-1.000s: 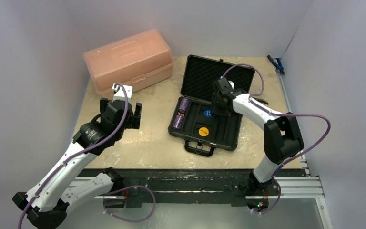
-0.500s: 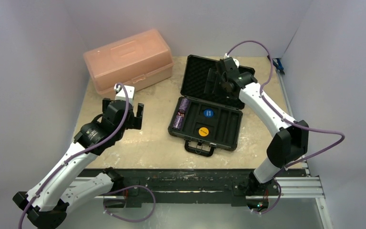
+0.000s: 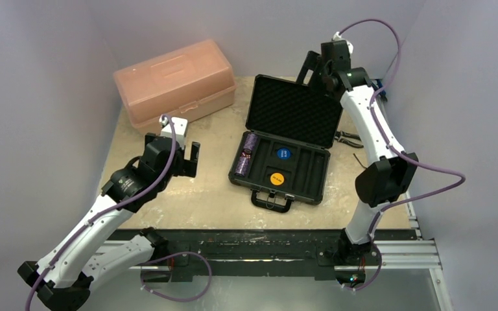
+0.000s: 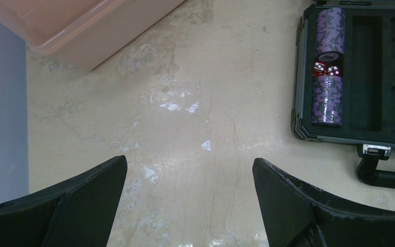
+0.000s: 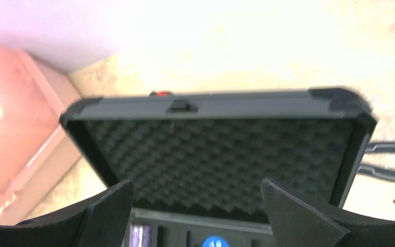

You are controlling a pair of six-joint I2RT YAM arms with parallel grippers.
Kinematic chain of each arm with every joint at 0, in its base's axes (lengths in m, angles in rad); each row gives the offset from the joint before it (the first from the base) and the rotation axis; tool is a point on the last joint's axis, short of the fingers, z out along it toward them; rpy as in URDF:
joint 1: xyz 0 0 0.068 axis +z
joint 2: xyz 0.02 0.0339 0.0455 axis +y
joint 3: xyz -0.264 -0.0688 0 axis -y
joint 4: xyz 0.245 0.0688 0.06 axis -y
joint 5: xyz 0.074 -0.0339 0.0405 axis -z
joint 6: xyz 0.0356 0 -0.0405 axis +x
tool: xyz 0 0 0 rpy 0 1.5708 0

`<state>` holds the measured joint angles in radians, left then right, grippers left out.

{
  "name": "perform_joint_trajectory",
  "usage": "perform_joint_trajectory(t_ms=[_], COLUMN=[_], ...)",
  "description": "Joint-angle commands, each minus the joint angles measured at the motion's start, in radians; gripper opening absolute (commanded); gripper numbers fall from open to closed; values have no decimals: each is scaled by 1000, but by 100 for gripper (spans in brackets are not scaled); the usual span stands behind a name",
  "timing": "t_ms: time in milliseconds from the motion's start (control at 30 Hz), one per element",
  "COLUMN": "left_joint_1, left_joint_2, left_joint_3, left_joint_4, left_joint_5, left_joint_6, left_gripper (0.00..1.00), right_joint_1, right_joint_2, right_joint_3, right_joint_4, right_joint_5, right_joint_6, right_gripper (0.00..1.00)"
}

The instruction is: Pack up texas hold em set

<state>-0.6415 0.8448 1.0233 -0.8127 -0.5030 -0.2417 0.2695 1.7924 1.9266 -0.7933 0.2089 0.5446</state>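
Observation:
The black briefcase (image 3: 311,170) lies open mid-table, its foam-lined lid (image 3: 294,110) raised at the back and its handle (image 3: 272,201) at the front. Two purple chip stacks (image 3: 245,155) fill its left slot, with two red dice (image 4: 326,68) between them. An orange disc (image 3: 277,178) and a blue disc (image 3: 283,153) sit in the tray. My right gripper (image 3: 316,71) is open and empty, high above the lid's far edge (image 5: 211,105), with the foam between its fingers (image 5: 195,182). My left gripper (image 3: 170,146) is open and empty over bare table left of the case (image 4: 189,160).
A translucent pink box (image 3: 175,81) stands at the back left and shows in the left wrist view (image 4: 82,25). Pliers (image 3: 349,137) lie right of the lid. A blue-handled tool (image 3: 377,87) lies at the far right edge. White walls close in the sides and back.
My right gripper has risen out of the case tray and moved back and up to above the lid's far edge. My left gripper has shifted slightly right.

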Motion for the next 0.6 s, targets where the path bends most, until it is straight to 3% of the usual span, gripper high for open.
perform_joint_trajectory(t_ms=[0, 200, 300, 567], left_joint_1=[4, 3, 4, 4], left_joint_2=[-38, -49, -54, -51], left_joint_3=[-21, -28, -32, -39], left_joint_4=[75, 94, 101, 113], left_joint_5=[67, 101, 112, 135], left_joint_6=[36, 46, 50, 63], left_gripper=[92, 92, 92, 91], right_joint_1=[-62, -129, -156, -207], right_joint_2=[39, 103, 149, 301], right_joint_3=[136, 227, 271, 443], right_joint_4=[9, 41, 83, 159], right_joint_5=[-22, 8, 33, 49], right_joint_6=[-28, -29, -24, -5], right_gripper=[97, 93, 81, 62])
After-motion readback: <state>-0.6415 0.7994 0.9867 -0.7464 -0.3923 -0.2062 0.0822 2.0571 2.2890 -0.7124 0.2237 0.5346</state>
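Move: The open case lid stands below my empty right hand: the middle of its far rim is about 4 cm ahead, 3 cm to the left and 10 cm down. The blue button lies in the case some 13 cm back and 9 cm left of my right hand, the black pliers about 7 cm back and 14 cm right, both well below at table height. From my left hand the rim is roughly 26 cm ahead, 37 cm right and slightly lower. I swing my right hand clear over the lid's far rim, outward and to the right towards the space behind the lid's right end, about 10 cm forward and 9 cm right, rising a little. Its fingers tip up and turn clockwise some 10 degrees each, and from wide open they narrow to about two thirds, on nothing. My left hand drifts 2 cm right. ##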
